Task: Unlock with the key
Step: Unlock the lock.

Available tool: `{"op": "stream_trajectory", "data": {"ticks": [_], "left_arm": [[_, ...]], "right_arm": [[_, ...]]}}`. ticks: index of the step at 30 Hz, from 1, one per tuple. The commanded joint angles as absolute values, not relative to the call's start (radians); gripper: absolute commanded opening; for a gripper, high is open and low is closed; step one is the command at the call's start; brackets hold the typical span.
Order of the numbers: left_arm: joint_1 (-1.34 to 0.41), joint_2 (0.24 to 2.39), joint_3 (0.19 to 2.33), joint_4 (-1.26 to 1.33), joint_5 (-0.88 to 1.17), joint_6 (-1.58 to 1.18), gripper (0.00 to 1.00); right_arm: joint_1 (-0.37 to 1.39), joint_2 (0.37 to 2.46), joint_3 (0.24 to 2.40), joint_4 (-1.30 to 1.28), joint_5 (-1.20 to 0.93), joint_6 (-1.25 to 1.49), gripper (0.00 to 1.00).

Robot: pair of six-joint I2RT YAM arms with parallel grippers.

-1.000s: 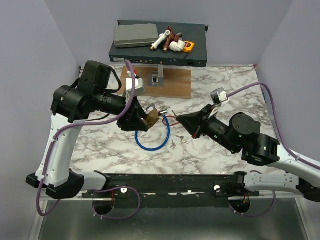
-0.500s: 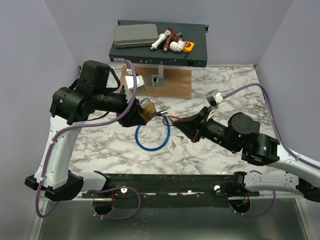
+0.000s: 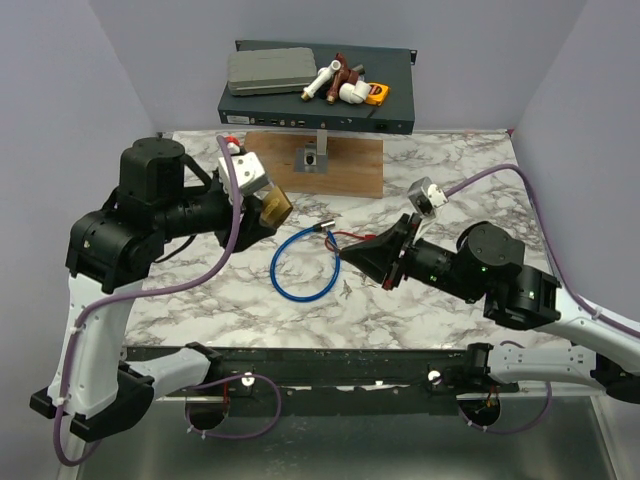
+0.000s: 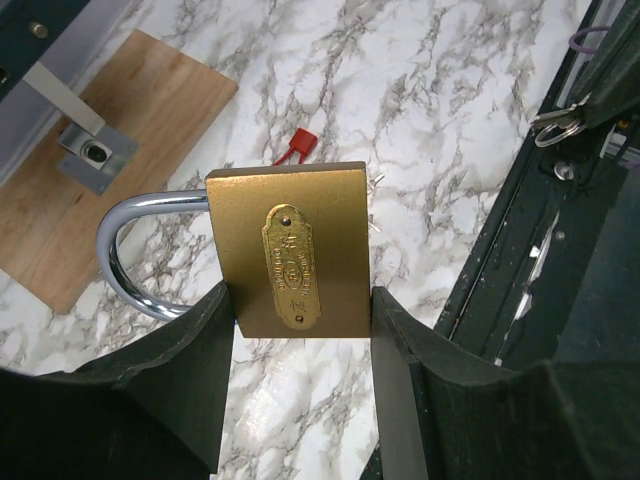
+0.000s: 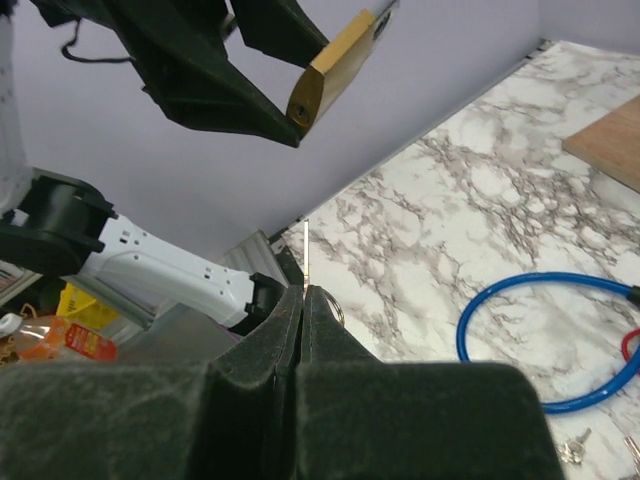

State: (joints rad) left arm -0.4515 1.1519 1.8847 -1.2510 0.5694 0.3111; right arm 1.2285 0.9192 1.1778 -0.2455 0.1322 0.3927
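Observation:
A brass padlock with a silver shackle hangs in the air, clamped by its sides in my left gripper. In the left wrist view the padlock shows its flat face. My right gripper is shut on the key, whose thin silver blade sticks out of the fingertips edge-on, with a small ring beside it. In the right wrist view the padlock is above and slightly to the right of the right gripper's tip, well apart from the key tip.
A blue cable lies looped mid-table, with a red strap at its end. Small loose keys lie near it. A wooden board with a metal fixture sits behind. A dark box holds clutter at the back.
My left arm has lifted the padlock up and to the left, away from the cable, and turned it. The right gripper has edged slightly left with the key.

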Motion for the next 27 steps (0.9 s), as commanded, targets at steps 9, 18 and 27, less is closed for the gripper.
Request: {"op": "stream_trajectory", "data": {"ticks": [9, 18, 27], "left_arm": [[-0.448, 1.015, 1.761, -0.997, 0.505, 0.269, 0.00], [-0.448, 0.980, 1.644, -0.852, 0.321, 0.276, 0.00], [-0.451, 0.947, 1.630, -0.874, 0.441, 0.326, 0.00]], "right_arm": [[1.228, 1.127, 1.377, -0.255, 0.039, 0.364, 0.01], [1.228, 1.189, 1.415, -0.256, 0.074, 0.354, 0.01], [1.229, 1.212, 1.404, -0.212, 0.093, 0.352, 0.01]]}}
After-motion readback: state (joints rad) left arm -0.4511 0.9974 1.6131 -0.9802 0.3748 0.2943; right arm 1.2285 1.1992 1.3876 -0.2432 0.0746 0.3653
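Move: The lock, held in the left gripper, is about 11 cm to the left of the right hand, 8 cm ahead and some 3 cm higher. On the table some 35 cm below the right hand lie the blue hose, 19 cm ahead and 9 cm left, and the loose keys, 14 cm ahead and 1 cm left. From the left hand, the key in the right fingers lies about 9 cm right, 7 cm back and 3 cm below. Bring the right gripper, still pinching the key, about 7 cm left towards the lock, arching up a couple of centimetres on the way and coming back to about its starting height. Keep the left fingers shut on the lock and, after a slight draw back, carry it about 3 cm forward and a little left, turning the hand roughly 10 degrees counter-clockwise. ##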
